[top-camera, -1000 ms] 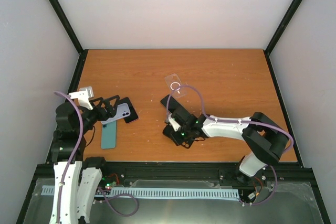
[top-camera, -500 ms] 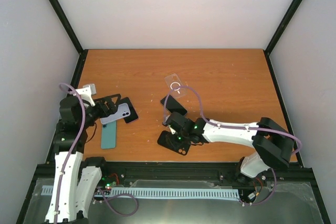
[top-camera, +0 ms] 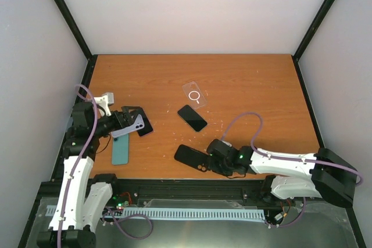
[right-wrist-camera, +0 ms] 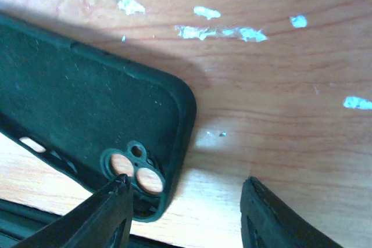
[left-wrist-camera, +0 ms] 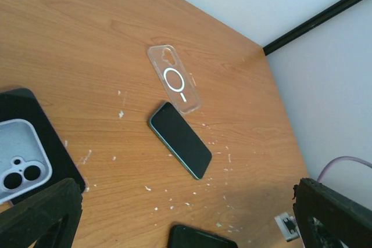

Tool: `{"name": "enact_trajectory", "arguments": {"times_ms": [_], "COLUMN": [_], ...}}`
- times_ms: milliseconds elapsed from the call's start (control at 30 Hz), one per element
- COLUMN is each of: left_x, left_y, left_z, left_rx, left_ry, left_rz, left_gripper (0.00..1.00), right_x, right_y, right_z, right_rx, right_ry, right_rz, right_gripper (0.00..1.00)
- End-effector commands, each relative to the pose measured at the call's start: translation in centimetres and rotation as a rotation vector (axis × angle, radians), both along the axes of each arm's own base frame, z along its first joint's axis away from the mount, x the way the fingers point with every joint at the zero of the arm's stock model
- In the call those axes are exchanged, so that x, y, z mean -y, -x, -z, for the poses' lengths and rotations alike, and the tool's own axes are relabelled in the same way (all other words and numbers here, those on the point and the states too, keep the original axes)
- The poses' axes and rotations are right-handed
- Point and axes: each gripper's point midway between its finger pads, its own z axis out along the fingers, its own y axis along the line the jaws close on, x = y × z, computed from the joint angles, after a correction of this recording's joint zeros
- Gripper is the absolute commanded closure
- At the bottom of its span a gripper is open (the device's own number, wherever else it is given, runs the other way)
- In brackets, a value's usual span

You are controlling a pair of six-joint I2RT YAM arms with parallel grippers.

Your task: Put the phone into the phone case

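Note:
A dark phone [top-camera: 192,118] lies screen up mid-table, also in the left wrist view [left-wrist-camera: 180,139]. A clear case [top-camera: 195,94] with a white ring lies just beyond it [left-wrist-camera: 174,79]. A dark green case [top-camera: 190,156] lies open side up near the front edge [right-wrist-camera: 87,97]. My right gripper [top-camera: 213,158] is open and low at that case's camera-hole corner [right-wrist-camera: 183,187]; its left fingertip [right-wrist-camera: 113,201] is at the corner, and I cannot tell if it touches. My left gripper [top-camera: 129,120] is open [left-wrist-camera: 187,193] above a lavender case [left-wrist-camera: 20,164].
The lavender case [top-camera: 131,124] lies open side up on a black slab [top-camera: 144,124] at the left. A teal phone [top-camera: 120,150] lies near the left front edge. White flecks are scattered over the wood [left-wrist-camera: 157,187]. Black frame posts stand at the table's corners.
My right gripper dragged the dark green case toward the front edge, let it go and drew back to the right. The left arm shifted slightly to the right.

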Motion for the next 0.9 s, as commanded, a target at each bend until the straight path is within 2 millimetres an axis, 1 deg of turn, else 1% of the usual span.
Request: {"name": "enact_trajectory", "arguments": {"times_ms": [0, 67, 133, 200, 333, 400, 467, 500, 600, 667, 767, 867], "left_x": [0.7, 1.0, 1.3, 1.3, 1.4, 1.4, 1.5, 1.6, 1.7, 1.7, 1.8, 1.8], "left_y": [0.4, 0.5, 0.7, 0.7, 0.8, 0.7, 0.6, 0.5, 0.3, 0.2, 0.0, -0.1], "left_z": [0.0, 0.7, 1.4, 2.1, 2.5, 2.9, 3.3, 3.6, 4.1, 4.6, 5.4, 6.3], "left_rx": [-0.002, -0.023, -0.046, -0.063, -0.069, -0.076, -0.089, -0.096, -0.11, -0.121, -0.145, -0.165], "left_ry": [0.072, 0.102, 0.128, 0.141, 0.155, 0.158, 0.164, 0.169, 0.174, 0.174, 0.182, 0.192], "left_rz": [0.024, 0.03, 0.039, 0.035, 0.033, 0.034, 0.039, 0.042, 0.05, 0.046, 0.041, 0.036], "left_gripper": [0.01, 0.01, 0.01, 0.0, 0.01, 0.01, 0.01, 0.01, 0.01, 0.01, 0.02, 0.04], "right_x": [0.2, 0.4, -0.2, -1.5, -3.5, -4.9, -6.1, -6.8, -8.8, -9.8, -9.8, -8.8], "right_y": [-0.6, -0.8, -1.2, -1.8, -3.2, -4.4, -6.3, -7.1, -9.9, -11.5, -13.4, -15.4], "right_z": [-0.1, 0.2, 0.4, 0.3, -0.2, -0.8, -1.3, -1.6, -2.1, -2.6, -3.5, -3.8], "right_rx": [-0.044, -0.042, -0.03, -0.003, 0.053, 0.109, 0.162, 0.199, 0.276, 0.343, 0.405, 0.436], "right_ry": [-0.07, -0.064, -0.103, -0.166, -0.183, -0.185, -0.185, -0.18, -0.155, -0.129, -0.051, 0.053], "right_rz": [0.232, 0.261, 0.268, 0.252, 0.19, 0.112, 0.041, -0.031, -0.164, -0.246, -0.322, -0.389], "right_gripper": [0.49, 0.48, 0.48, 0.48, 0.48, 0.48, 0.49, 0.49, 0.51, 0.51, 0.49, 0.47]}}
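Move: The phone lies about 20 cm ahead of the right hand and 6 cm to its left, roughly 2 cm lower. At much the same level, the black phone case is some 4 cm ahead and 7 cm left, and the clear case about 30 cm ahead and 5 cm left. From the left hand, the phone is roughly 21 cm right, 6 cm ahead and 22 cm below. Half-open, the right hand pushes the black phone case left, sweeping 16 cm forward-left towards the phone; left sinks 6 cm. ##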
